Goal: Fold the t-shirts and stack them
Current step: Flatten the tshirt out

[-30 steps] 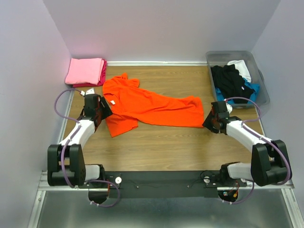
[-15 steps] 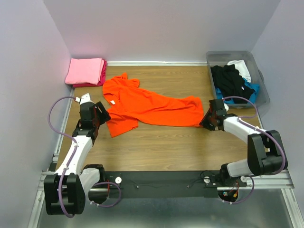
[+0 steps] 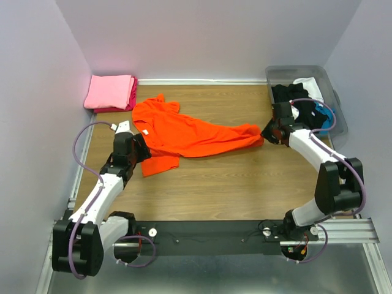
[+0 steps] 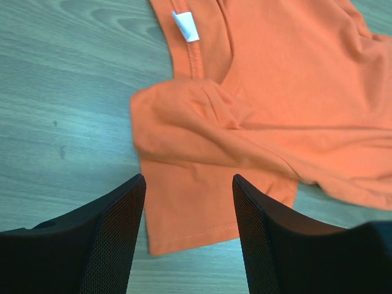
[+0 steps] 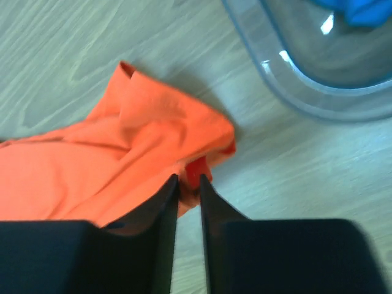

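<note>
A bright orange t-shirt (image 3: 190, 136) lies crumpled across the wooden table, its collar at the left. My right gripper (image 3: 267, 136) is shut on the shirt's right hem, which shows pinched between the jaws in the right wrist view (image 5: 153, 147). My left gripper (image 3: 138, 152) is open just above the shirt's lower left sleeve (image 4: 202, 202), not holding it. A white label (image 4: 185, 26) shows inside the collar. A folded light pink t-shirt (image 3: 110, 92) lies on a magenta one (image 3: 132, 95) at the back left.
A translucent grey plastic bin (image 3: 335, 116) at the back right holds black (image 3: 297, 103), white (image 3: 310, 86) and blue (image 3: 324, 114) cloth; its rim shows in the right wrist view (image 5: 294, 92). Walls close in the table on the left, back and right.
My right gripper has moved back toward the bin with the hem, drawing the shirt's right end up and bunching it. My left gripper has barely moved over the shirt's left sleeve.
</note>
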You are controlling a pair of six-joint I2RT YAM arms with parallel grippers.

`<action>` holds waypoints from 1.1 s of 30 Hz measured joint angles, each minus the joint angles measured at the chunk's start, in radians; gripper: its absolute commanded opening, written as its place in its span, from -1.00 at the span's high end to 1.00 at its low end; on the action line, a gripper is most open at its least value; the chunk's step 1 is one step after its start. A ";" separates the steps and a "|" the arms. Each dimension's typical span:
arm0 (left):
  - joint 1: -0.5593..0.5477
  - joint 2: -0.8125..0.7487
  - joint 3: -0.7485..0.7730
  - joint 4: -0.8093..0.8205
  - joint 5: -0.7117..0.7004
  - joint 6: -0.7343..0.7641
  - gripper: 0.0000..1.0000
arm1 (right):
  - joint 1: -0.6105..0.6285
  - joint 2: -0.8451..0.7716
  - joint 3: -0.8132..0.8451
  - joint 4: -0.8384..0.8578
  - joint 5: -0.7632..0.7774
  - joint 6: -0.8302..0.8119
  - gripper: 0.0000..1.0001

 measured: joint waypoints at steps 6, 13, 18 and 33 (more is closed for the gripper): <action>-0.060 0.001 0.000 0.000 -0.003 0.002 -0.33 | -0.002 0.053 0.067 -0.075 0.052 -0.010 0.10; -0.116 -0.001 0.000 0.000 -0.003 0.002 -0.33 | -0.002 -0.029 -0.005 -0.118 0.036 0.002 0.09; -0.119 -0.001 0.000 -0.001 -0.004 0.002 -0.33 | -0.002 -0.049 -0.068 -0.122 -0.011 0.005 0.04; -0.122 -0.001 0.000 -0.006 -0.015 -0.018 -0.33 | -0.002 -0.054 -0.084 -0.126 -0.031 0.074 -0.40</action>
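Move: The t-shirt's right end, just now leaving the opening right fingers, lies about 1 cm back, 2 cm left and 4 cm below that hand. The bin's middle is some 15 cm ahead and 18 cm right of the right hand. For the left hand, the t-shirt's lower-left flap lies roughly 2 cm ahead, 3 cm right and 8 cm below, with the white label about 12 cm ahead and 1 cm left. Backwards and down the right hand draws, after a last centimetre forward, ending about 5 cm back and 2.5 cm lower; it comes free of the t-shirt's right end, tips about 10 degrees steeper and spreads its fingers wide beside the near corner. The left hand, still open, slides level to the right over the lower-left flap, then waits. ##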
